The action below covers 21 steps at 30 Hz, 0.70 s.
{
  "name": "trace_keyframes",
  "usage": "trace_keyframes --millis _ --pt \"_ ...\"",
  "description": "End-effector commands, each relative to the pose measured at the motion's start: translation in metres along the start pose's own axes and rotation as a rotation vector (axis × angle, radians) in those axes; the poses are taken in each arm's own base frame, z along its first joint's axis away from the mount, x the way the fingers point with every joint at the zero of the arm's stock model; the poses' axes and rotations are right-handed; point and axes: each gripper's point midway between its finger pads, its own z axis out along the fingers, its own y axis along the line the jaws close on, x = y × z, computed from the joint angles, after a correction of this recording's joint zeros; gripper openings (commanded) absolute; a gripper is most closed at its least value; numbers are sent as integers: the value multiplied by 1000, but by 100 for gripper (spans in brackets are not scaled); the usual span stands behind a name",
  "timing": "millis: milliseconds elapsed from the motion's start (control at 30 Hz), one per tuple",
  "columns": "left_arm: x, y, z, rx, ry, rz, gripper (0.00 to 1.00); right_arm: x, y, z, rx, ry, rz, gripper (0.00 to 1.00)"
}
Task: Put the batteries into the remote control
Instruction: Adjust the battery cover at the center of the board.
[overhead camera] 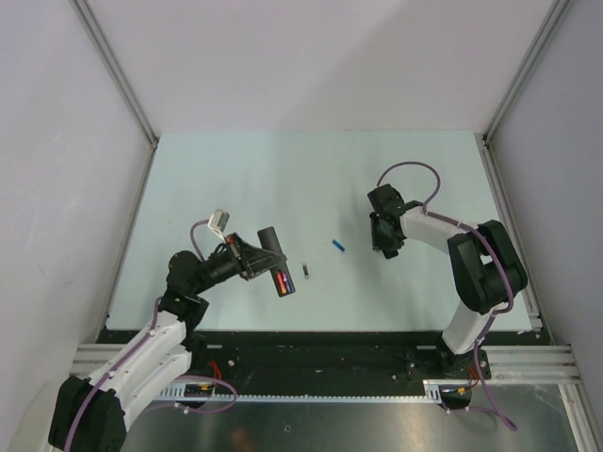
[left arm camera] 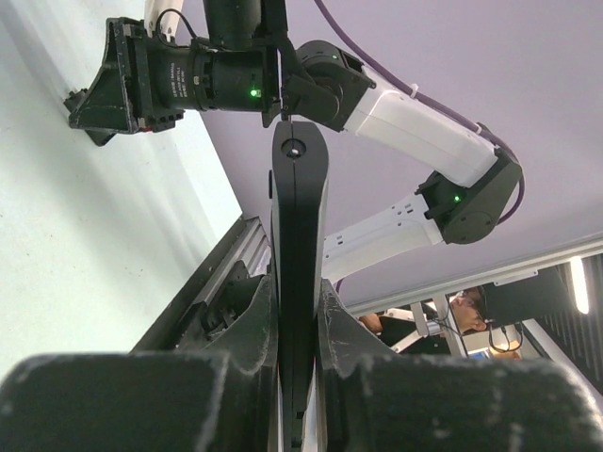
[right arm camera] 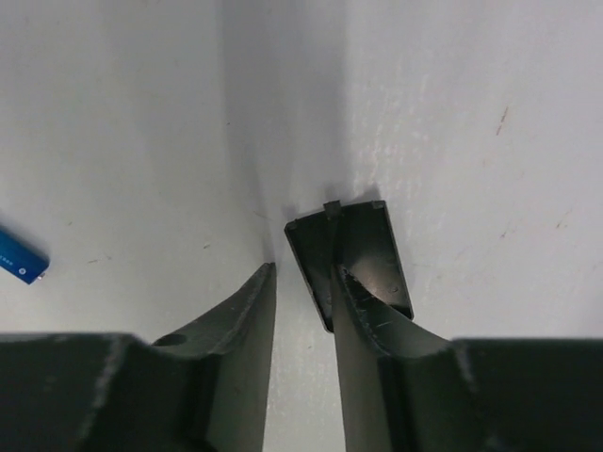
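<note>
My left gripper (overhead camera: pixel 262 259) is shut on the slim black remote control (overhead camera: pixel 274 261) and holds it above the table. A red-orange battery (overhead camera: pixel 283 280) shows in the remote's open end. In the left wrist view the remote (left arm camera: pixel 298 207) stands clamped between my fingers (left arm camera: pixel 236 339). A dark battery (overhead camera: pixel 306 272) and a blue battery (overhead camera: pixel 337 246) lie on the table. My right gripper (overhead camera: pixel 385 247) is open, low over the table. The black back panel (right arm camera: pixel 363 247) lies flat, partly under my right finger (right arm camera: pixel 377 348). The blue battery (right arm camera: pixel 19 256) shows at the left edge.
The pale green table (overhead camera: pixel 283 179) is walled by white panels with metal rails at its sides (overhead camera: pixel 509 226) and a black front rail (overhead camera: pixel 311 337). The right arm (left arm camera: pixel 415 127) shows beyond the remote in the left wrist view.
</note>
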Motion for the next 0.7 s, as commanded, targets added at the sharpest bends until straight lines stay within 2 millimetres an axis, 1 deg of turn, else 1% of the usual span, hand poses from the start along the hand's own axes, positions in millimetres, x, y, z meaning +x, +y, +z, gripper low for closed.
trace_keyframes --millis 0,67,100,133,167,200,300,333,433,467,533,567,633,667 --pt "-5 -10 2 30 -18 44 0 18 -3 13 -35 69 47 28" --pt "-4 -9 2 28 -19 42 0 18 -4 13 -38 73 60 23" --pt "-4 -9 1 28 -19 43 0 18 -4 13 -39 76 68 19" --pt "-4 -8 1 26 -20 41 0 16 -6 12 -40 72 75 17" --pt "-4 -8 1 27 -20 42 0 17 -6 12 -42 76 80 11" --pt "-4 -8 1 26 -20 41 0 17 -6 11 -49 78 86 9" --pt "-5 -8 2 27 -22 42 0 13 -2 6 -81 66 97 2" --pt "-5 -9 2 29 -22 44 0 8 2 0 -101 49 107 0" --pt "-5 -9 2 27 -23 42 0 0 14 -12 -174 25 122 0" --pt "-6 -9 2 27 -23 43 0 -6 19 -21 -210 4 132 0" --pt "-6 -9 2 27 -23 45 0 -12 28 -30 -261 -19 137 0" --pt "-6 -9 2 27 -23 45 0 -17 35 -40 -308 -36 144 0" --pt "-6 -9 2 27 -23 45 0 -24 44 -51 -365 -65 147 0" --pt "-6 -9 2 27 -23 43 0 -28 50 -60 -406 -79 154 0"
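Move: The battery cover lies just under the right fingertips, its middle level with the hand point, some 2 cm to its right and 1 cm below; the two fingers stand either side of its left edge. On the table, the blue battery is about 11 cm to the right hand's left and 1 cm ahead, and the dark battery about 20 cm left and 6 cm back. From the left hand the cover is roughly 14 cm ahead, 30 cm right and 23 cm below. Easing forward about 1 cm close above the table, the right hand shuts its part-open fingers on the battery cover's left edge and pinches it. Then it lifts about 2 cm while swinging some 2 cm left towards the blue battery and a little back, its left side rolling up about 15 degrees in all. ##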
